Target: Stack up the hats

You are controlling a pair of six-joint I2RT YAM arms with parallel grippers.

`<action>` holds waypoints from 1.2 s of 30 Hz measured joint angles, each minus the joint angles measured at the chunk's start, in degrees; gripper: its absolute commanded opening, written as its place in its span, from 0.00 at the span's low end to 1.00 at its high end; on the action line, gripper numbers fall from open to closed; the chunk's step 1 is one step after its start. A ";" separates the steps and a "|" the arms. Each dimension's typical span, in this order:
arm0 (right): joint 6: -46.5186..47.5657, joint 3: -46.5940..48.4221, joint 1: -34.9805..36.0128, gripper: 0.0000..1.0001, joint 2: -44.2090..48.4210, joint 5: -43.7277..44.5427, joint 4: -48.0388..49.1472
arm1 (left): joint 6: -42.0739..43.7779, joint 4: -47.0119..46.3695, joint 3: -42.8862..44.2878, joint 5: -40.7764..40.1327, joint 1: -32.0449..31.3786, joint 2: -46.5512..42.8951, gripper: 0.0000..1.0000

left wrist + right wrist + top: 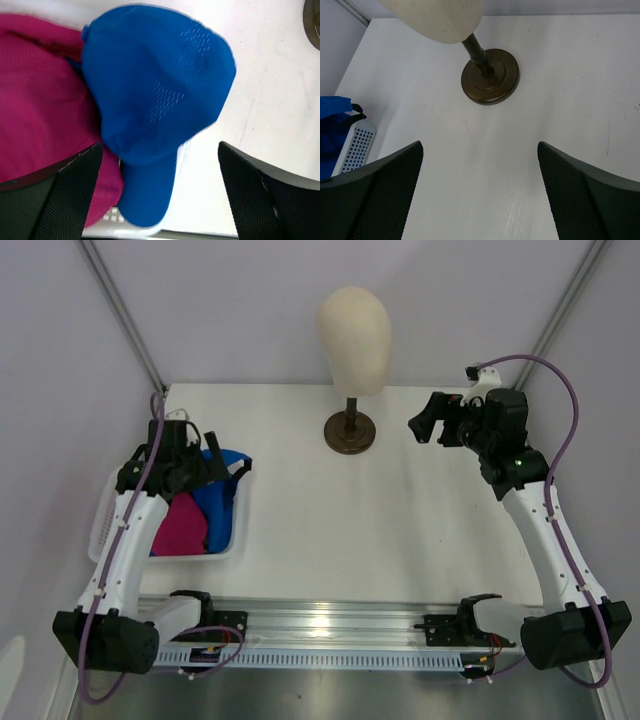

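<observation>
A bright blue cap (155, 95) lies in the white basket (238, 535) at the left, its brim toward the basket's front; it shows in the top view (222, 492) too. A magenta cap (40, 100) lies beside it in the basket, also in the top view (180, 525). My left gripper (160, 195) is open and empty, hovering above the blue cap's crown. My right gripper (428, 425) is open and empty, held above the table at the back right, facing the mannequin stand.
A cream mannequin head (354, 338) on a dark round stand (350, 432) is at the back centre; the stand shows in the right wrist view (490, 75). The basket's corner (357, 147) shows there too. Grey walls close in both sides.
</observation>
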State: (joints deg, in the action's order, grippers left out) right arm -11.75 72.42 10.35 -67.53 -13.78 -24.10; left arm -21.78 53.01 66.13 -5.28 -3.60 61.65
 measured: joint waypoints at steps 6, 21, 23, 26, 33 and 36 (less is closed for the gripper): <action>-0.13 -0.11 0.04 0.99 0.00 0.26 0.35 | 4.31 -5.64 2.01 2.73 0.02 7.54 0.99; -1.90 -0.31 6.71 1.00 -1.36 -0.46 2.97 | 7.58 -8.35 2.19 4.13 0.02 10.49 0.01; -2.73 -0.26 9.27 0.99 -1.57 -0.22 3.48 | 7.48 -8.31 2.19 4.52 0.02 10.32 0.01; -4.61 -0.81 14.32 0.99 -1.60 -0.59 6.54 | 5.11 -7.98 2.23 5.40 0.00 8.94 0.01; -7.06 -3.52 29.53 0.99 -7.21 -1.20 19.47 | -10.05 -6.27 6.08 0.87 -0.48 1.88 0.01; -5.79 -1.84 34.27 1.00 -13.49 -1.11 22.01 | -17.79 -7.26 6.99 -0.72 -0.94 -1.97 0.01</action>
State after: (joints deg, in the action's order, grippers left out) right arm -17.54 70.59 44.62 -81.01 -14.90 -2.09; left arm -39.57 45.76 73.12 -6.00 -4.54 59.68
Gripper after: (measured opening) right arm 0.993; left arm 0.014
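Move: The blue hat lies in the box about 5 cm ahead of the open left hand, 2 cm to its right and 4 cm below. The magenta hat is roughly 3 cm back, 6 cm left and 9 cm below that hand; the head stand's foot is about 20 cm ahead, 30 cm right and 18 cm below. From the right hand, the blue hat is some 43 cm left, 4 cm back and 15 cm below, the stand's foot 13 cm ahead, 13 cm left and 30 cm below. The left fingers pinch the near edge of the blue hat's crown after easing about 5 cm forward and slightly down, then lift it roughly 10 cm while tipping upwards. Partway through, the right hand, still open, starts sweeping left towards the hat, about 25 cm and somewhat back, turning some 35 degrees counter-clockwise. ##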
